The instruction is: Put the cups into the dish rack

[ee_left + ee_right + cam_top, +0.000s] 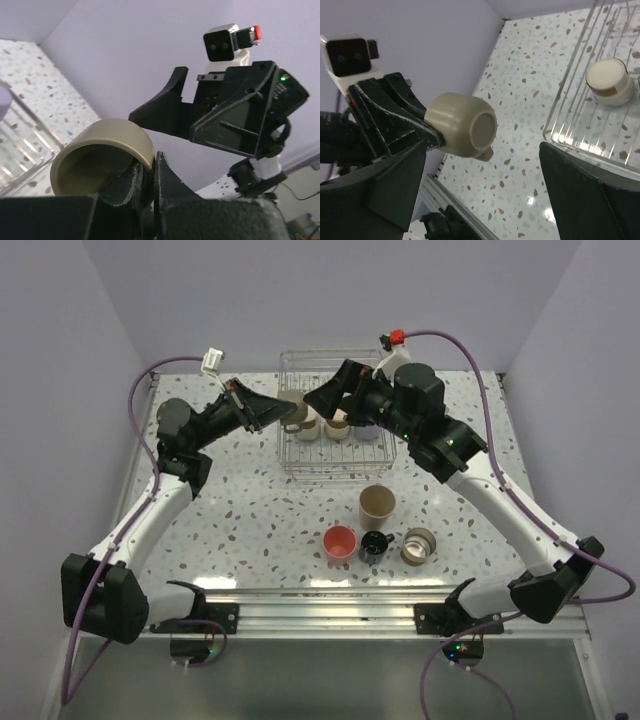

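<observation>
My left gripper (268, 412) is shut on the wall of a beige handled cup (293, 412), held on its side at the left rim of the wire dish rack (340, 469). In the left wrist view one finger sits inside the cup (100, 150) and one outside it. In the right wrist view the cup's (462, 125) base points toward my right gripper (482, 150). My right gripper (325, 395) hangs open and empty over the rack, facing that cup. Inside the rack stand two beige cups (308, 428) (337, 427) and a lavender cup (367, 428).
On the table in front of the rack stand a taller tan cup (378, 505), a coral-pink cup (340, 542), a small black mug (375, 545) and a metal cup (418, 546). An upturned beige cup (610, 82) shows inside the rack (580, 100).
</observation>
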`<state>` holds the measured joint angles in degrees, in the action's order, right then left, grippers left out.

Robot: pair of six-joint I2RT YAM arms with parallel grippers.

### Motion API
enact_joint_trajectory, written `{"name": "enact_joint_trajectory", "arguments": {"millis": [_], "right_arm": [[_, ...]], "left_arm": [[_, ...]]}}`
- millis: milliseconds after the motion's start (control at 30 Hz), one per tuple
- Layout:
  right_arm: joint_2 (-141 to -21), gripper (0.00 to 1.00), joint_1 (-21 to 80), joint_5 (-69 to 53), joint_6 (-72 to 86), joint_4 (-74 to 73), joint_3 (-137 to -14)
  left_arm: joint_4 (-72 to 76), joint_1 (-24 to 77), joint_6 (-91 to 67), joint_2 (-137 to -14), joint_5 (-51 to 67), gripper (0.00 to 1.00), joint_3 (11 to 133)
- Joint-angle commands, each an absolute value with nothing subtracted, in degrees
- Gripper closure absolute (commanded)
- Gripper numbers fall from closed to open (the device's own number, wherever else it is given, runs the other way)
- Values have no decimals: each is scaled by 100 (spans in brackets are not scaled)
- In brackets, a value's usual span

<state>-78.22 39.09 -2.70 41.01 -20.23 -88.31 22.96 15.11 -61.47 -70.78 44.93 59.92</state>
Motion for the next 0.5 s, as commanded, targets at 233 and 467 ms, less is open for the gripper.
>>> {"name": "enact_joint_trajectory", "arguments": {"millis": [233, 467], "right_arm": [[-8420, 1, 3885, -914, 4421, -484, -9211], [-8534, 2, 3885, -1046, 4403, -457, -9255]], "left_arm": [[9086, 1257, -10581, -8164, 3728, 100, 4553], [10210, 1239, -11153, -8657, 2972, 100, 4702]]}}
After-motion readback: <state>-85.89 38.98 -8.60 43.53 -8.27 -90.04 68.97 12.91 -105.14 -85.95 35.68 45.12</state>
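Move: The olive mug, already pinched at its rim by the left fingers, has its middle about 7 cm to the right hand's left and 2 cm back, nearly level. From the left hand the right gripper's open jaws are some 9 cm to the right and 1 cm ahead, level. Down in the dish rack, roughly 31 cm below both, the left rack cup stands 14 cm ahead of the left hand and 2 cm to its right; the middle rack cup is 14 cm ahead of the right hand and 2 cm to its right. The left fingers keep their pinch on the olive mug's rim while that hand carries it about 5 cm forward, sinking some 3 cm and drifting left, and rolls about 35 degrees so its right side rises. The right hand, jaws wide open, reaches about 5 cm left and forward towards the mug's base, rising a little and then easing down; its fingers don't close. ##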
